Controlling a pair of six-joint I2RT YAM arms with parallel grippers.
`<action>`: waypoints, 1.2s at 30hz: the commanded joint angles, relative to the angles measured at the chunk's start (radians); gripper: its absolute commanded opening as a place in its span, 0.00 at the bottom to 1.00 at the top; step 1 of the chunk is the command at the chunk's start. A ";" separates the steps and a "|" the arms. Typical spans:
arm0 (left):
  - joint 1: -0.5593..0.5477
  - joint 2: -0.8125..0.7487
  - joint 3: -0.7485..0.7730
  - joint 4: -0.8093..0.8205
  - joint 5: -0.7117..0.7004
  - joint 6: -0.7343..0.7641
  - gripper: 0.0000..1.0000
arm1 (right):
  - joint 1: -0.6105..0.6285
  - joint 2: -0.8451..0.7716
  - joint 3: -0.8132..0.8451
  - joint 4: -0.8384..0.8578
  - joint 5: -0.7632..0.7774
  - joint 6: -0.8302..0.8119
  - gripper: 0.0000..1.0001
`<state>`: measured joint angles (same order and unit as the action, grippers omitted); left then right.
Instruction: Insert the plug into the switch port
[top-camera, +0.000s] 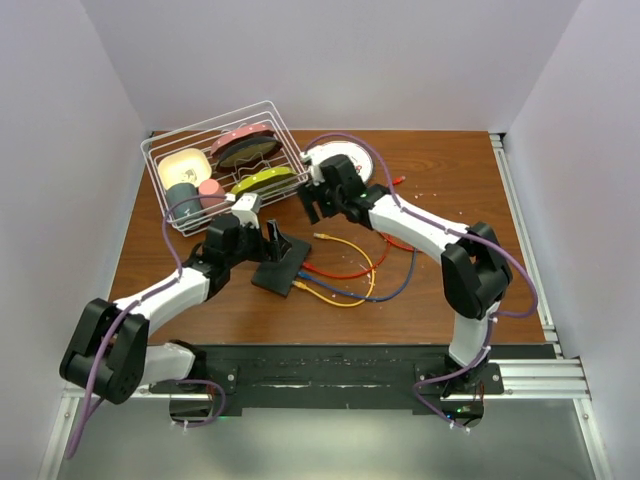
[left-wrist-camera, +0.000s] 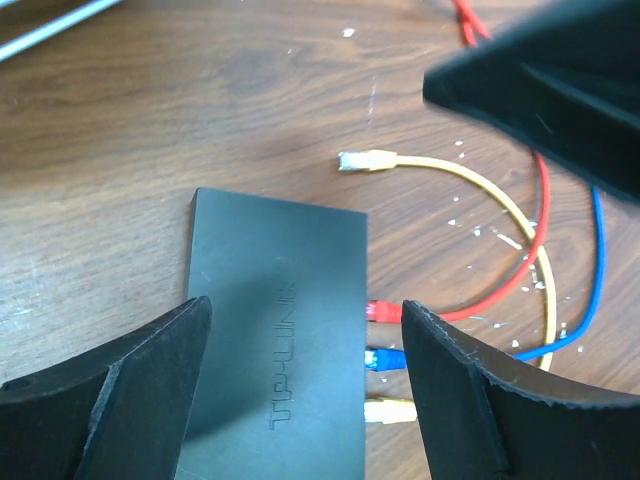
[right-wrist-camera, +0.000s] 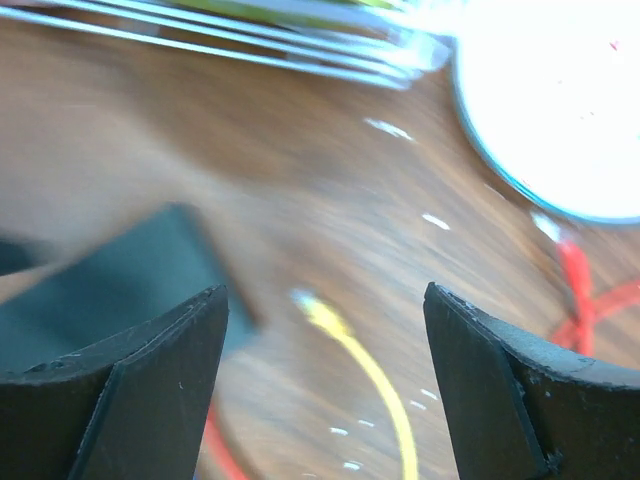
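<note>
The flat black switch (left-wrist-camera: 280, 350) (top-camera: 280, 265) lies on the wood table. A red plug (left-wrist-camera: 382, 311), a blue plug (left-wrist-camera: 386, 360) and a yellow plug (left-wrist-camera: 390, 410) sit in the ports along its right edge. The yellow cable's other plug (left-wrist-camera: 360, 160) (right-wrist-camera: 315, 308) (top-camera: 320, 237) lies loose on the table. My left gripper (left-wrist-camera: 305, 305) (top-camera: 268, 238) hovers open above the switch, its fingers straddling the body without touching it. My right gripper (right-wrist-camera: 325, 290) (top-camera: 320, 210) is open and empty above the loose yellow plug, in a blurred view.
A white wire rack (top-camera: 220, 165) with dishes and cups stands at the back left. A round white plate (top-camera: 350, 158) (right-wrist-camera: 560, 100) lies beside it. Red (left-wrist-camera: 520, 280), blue (left-wrist-camera: 590, 290) and yellow cables loop on the table right of the switch.
</note>
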<state>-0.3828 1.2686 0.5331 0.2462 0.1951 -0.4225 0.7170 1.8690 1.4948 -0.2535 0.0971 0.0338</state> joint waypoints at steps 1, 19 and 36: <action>-0.002 -0.044 0.038 -0.013 0.023 0.013 0.82 | -0.111 -0.022 -0.060 0.002 0.096 0.077 0.80; -0.002 -0.035 0.027 -0.002 0.049 -0.005 0.82 | -0.228 0.062 -0.173 -0.021 0.177 0.179 0.59; 0.001 -0.100 0.042 -0.044 0.032 -0.004 0.83 | -0.278 0.124 -0.194 -0.046 0.105 0.253 0.46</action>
<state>-0.3828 1.2263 0.5354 0.2070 0.2310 -0.4267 0.4679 1.9846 1.3174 -0.2825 0.2253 0.2508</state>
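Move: The right hand hovers about 14 cm above the table. The stretch of red cable it goes for lies roughly 15 cm to its right and 3 cm ahead; that cable's loose red plug is some 9 cm ahead and 12 cm right. The loose yellow plug lies nearly underneath, about 2 cm left and 1 cm ahead, and the plate about 16 cm ahead, 5 cm right. From the left hand, the red cable is some 23 cm right, 9 cm ahead and 9 cm lower. Swinging right and down, the right hand travels about 15 cm sideways, away from the switch, and sinks nearly as far, down over the crossed red cable short of its loose plug. The wrist turns clockwise nearly 30 degrees and tips further down while the fingers close partway, ending low over the cable strand; contact can't be seen. ##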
